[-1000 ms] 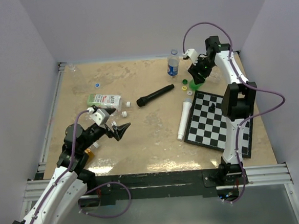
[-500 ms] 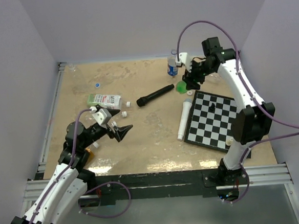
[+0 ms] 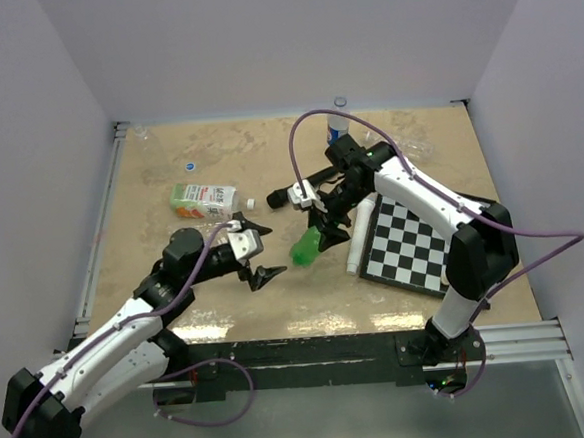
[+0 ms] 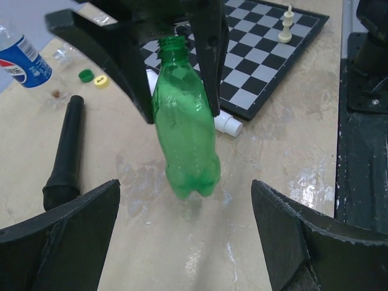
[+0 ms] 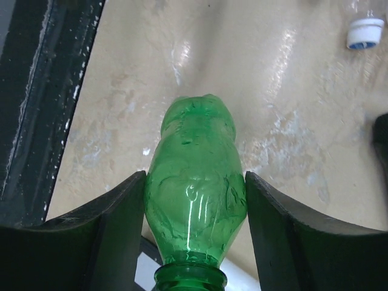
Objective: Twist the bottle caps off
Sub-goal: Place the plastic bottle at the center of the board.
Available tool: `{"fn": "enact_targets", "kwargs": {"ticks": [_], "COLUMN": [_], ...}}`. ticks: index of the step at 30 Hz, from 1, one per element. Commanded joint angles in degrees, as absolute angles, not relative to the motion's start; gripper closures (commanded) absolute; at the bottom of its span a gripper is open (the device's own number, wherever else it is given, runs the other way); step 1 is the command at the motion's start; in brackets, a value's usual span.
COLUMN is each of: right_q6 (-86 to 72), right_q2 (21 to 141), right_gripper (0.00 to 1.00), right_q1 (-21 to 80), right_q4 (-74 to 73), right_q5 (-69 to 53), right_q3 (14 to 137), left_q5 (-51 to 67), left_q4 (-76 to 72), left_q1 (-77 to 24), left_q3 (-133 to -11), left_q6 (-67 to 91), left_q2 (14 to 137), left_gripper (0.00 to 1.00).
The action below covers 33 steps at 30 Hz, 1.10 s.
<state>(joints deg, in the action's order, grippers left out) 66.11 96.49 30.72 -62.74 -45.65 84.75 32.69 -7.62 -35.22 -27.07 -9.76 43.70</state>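
My right gripper (image 3: 320,225) is shut on a bright green bottle (image 3: 304,248), which hangs bottom-down and tilted over the middle of the table. The bottle's neck (image 4: 173,43) shows no cap. In the right wrist view the fingers (image 5: 115,218) press both sides of the green bottle (image 5: 195,182). My left gripper (image 3: 261,249) stands open just left of it, jaws wide and empty, with the green bottle (image 4: 185,139) a little ahead of them. A Pepsi bottle (image 3: 337,128) stands at the back. A green cap (image 4: 86,75) and a yellow cap (image 4: 101,80) lie loose near it.
A black microphone (image 3: 295,191) and a white microphone (image 3: 358,236) lie mid-table beside the chessboard (image 3: 424,240). A clear bottle with a white-and-green label (image 3: 202,196) lies at the left, with a blue cap (image 3: 189,167) behind it and a white cap (image 3: 252,203) beside it.
My right arm has carried the green bottle from the back right to the middle of the table. My left arm has swung right toward it, its jaws slightly narrower.
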Motion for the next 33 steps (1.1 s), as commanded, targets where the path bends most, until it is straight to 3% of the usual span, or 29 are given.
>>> {"fn": "enact_targets", "kwargs": {"ticks": [1, 20, 25, 30, 33], "right_q6": [68.6, 69.0, 68.9, 68.8, 68.6], "right_q2": [97.3, 99.2, 99.1, 98.9, 98.6], "right_gripper": [0.77, 0.77, 0.77, 0.75, 0.64], "right_q1": [32.0, 32.6, 32.6, 32.6, 32.5], "right_q4": [-62.9, -63.0, -63.0, -63.2, -63.2], "right_q5": [-52.7, -58.0, -58.6, -58.7, -58.9], "right_q3": [84.5, 85.5, 85.3, 85.5, 85.9], "left_q5": [23.0, 11.5, 5.9, 5.9, 7.3], "left_q4": [-5.4, -6.2, -4.7, -3.4, -2.9], "left_q1": [-41.7, -51.9, -52.7, -52.7, -52.7], "left_q3": [-32.2, -37.9, -40.9, -41.0, -40.7], "left_q6": [-17.3, -19.2, -18.1, -17.1, -15.7], "left_q2": [48.6, 65.2, 70.1, 70.0, 69.4], "left_gripper": [0.07, 0.09, 0.32, 0.79, 0.89]}}
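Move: The uncapped green bottle, held by the right gripper near its shoulder with the base slanting down and left, has its middle about 11 cm to the left hand's right, 3 cm farther out and 6 cm lower. For the right hand that middle lies some 4 cm left, 1 cm back and 3 cm down. From the left hand the microphone lies 18 cm ahead and 11 cm right, the white tube 27 cm right and 3 cm ahead, both some 17 cm below. Sinking about 7 cm and reaching 6 cm to the right, the left hand tips its fingers some 20 degrees downward to bring them around the bottle's lower body, then eases about 3 cm forward while closing firmly and pinching it. The right hand keeps its hold near the shoulder and carries the bottle a little left and back to meet it. ##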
